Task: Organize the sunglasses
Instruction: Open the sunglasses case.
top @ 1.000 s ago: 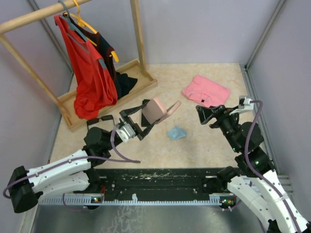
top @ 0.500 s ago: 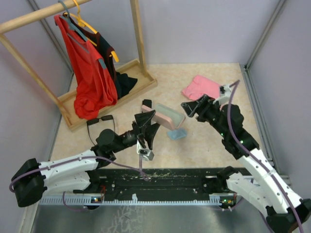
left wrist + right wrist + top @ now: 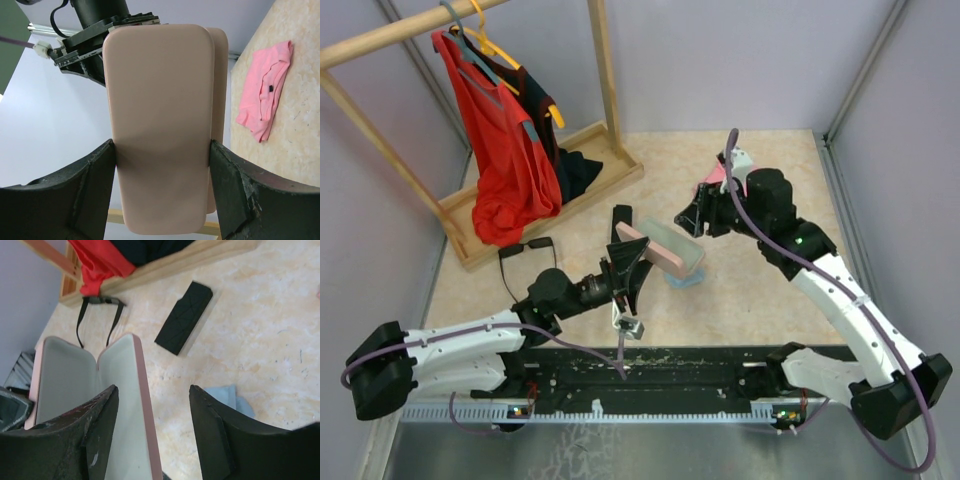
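Observation:
A black pair of sunglasses [image 3: 526, 248] lies unfolded on the table by the rack base, also visible in the right wrist view [image 3: 100, 314]. My left gripper [image 3: 626, 262] is shut on a pink oblong case [image 3: 665, 250], whose pink shell [image 3: 160, 125] fills the span between the fingers [image 3: 162, 192]. The case is open and shows a pale green lining [image 3: 75, 385]. My right gripper [image 3: 696, 221] is at the case's far end. It stands open [image 3: 152, 400], with the lid's rim just ahead of its fingers and a gap on the right side.
A black oblong case [image 3: 183, 317] lies closed on the table beyond the pink one. A blue cloth [image 3: 682, 277] sits under the held case. A pink garment [image 3: 265, 90] lies at the back right. A wooden clothes rack [image 3: 550, 190] with a red garment [image 3: 505, 150] stands at the back left.
My right arm has swung left to the pink case and its jaws have narrowed. My left arm has turned the case and laid it open towards the right.

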Controlling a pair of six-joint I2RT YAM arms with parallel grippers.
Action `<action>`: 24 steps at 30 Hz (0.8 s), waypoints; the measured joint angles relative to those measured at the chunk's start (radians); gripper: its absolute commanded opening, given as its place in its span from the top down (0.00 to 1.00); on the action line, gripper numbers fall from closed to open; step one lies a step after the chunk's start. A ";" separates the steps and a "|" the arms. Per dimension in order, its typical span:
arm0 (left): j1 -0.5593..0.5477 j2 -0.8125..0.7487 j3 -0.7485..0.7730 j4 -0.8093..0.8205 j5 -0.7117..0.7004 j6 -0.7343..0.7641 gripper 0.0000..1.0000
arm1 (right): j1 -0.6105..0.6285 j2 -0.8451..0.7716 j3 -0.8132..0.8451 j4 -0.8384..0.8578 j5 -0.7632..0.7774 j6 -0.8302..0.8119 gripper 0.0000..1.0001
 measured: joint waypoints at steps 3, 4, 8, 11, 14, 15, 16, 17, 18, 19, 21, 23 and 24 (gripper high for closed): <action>-0.003 0.000 0.000 -0.010 -0.014 0.011 1.00 | 0.000 0.027 0.015 -0.051 -0.043 -0.050 0.49; -0.004 0.000 0.000 -0.015 -0.018 0.014 1.00 | 0.000 0.034 0.016 -0.068 -0.054 -0.067 0.50; -0.007 0.000 0.000 -0.037 -0.026 0.022 1.00 | -0.001 0.051 0.016 -0.116 -0.077 -0.123 0.54; -0.010 0.000 0.000 -0.047 -0.029 0.025 1.00 | -0.001 0.058 0.017 -0.134 -0.092 -0.165 0.55; -0.011 0.000 0.000 -0.051 -0.031 0.026 1.00 | -0.001 0.070 0.018 -0.146 -0.103 -0.204 0.55; -0.011 0.000 0.000 -0.052 -0.032 0.026 1.00 | -0.001 0.073 0.018 -0.149 -0.108 -0.214 0.55; -0.011 0.000 0.000 -0.052 -0.032 0.026 1.00 | -0.001 0.076 0.018 -0.151 -0.113 -0.224 0.56; -0.011 0.000 0.000 -0.052 -0.033 0.026 1.00 | -0.001 0.079 0.018 -0.152 -0.118 -0.232 0.56; -0.011 0.000 0.000 -0.052 -0.033 0.026 1.00 | -0.001 0.081 0.018 -0.154 -0.123 -0.241 0.56; -0.011 0.000 0.000 -0.052 -0.034 0.026 1.00 | -0.001 0.083 0.018 -0.156 -0.130 -0.249 0.57; -0.011 0.000 0.000 -0.052 -0.034 0.026 1.00 | -0.001 0.086 0.018 -0.163 -0.143 -0.261 0.60; -0.011 0.000 0.000 -0.052 -0.034 0.026 1.00 | -0.001 0.086 0.018 -0.166 -0.152 -0.269 0.64; -0.011 0.000 0.000 -0.052 -0.034 0.025 1.00 | -0.001 0.087 0.018 -0.167 -0.159 -0.273 0.65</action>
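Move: The free half of the sunglasses case that my left hand holds hangs open, its middle about 3 cm back, 3 cm left and 6 cm below my right hand; from my left hand it lies some 3 cm ahead, 5 cm right and 3 cm lower. The blue cloth lies on the table about 2 cm ahead, 4 cm right and 25 cm below my right hand, the black case roughly 14 cm ahead, 12 cm left and 26 cm down. I sink my right hand about 5 cm onto the free half's outer rim, easing back some 2 cm and turning nearly 20 degrees, mostly counter-clockwise, while the fingers narrow by about a third to straddle the pale wall. My left hand keeps its grip on the other half and settles about 1 cm. ##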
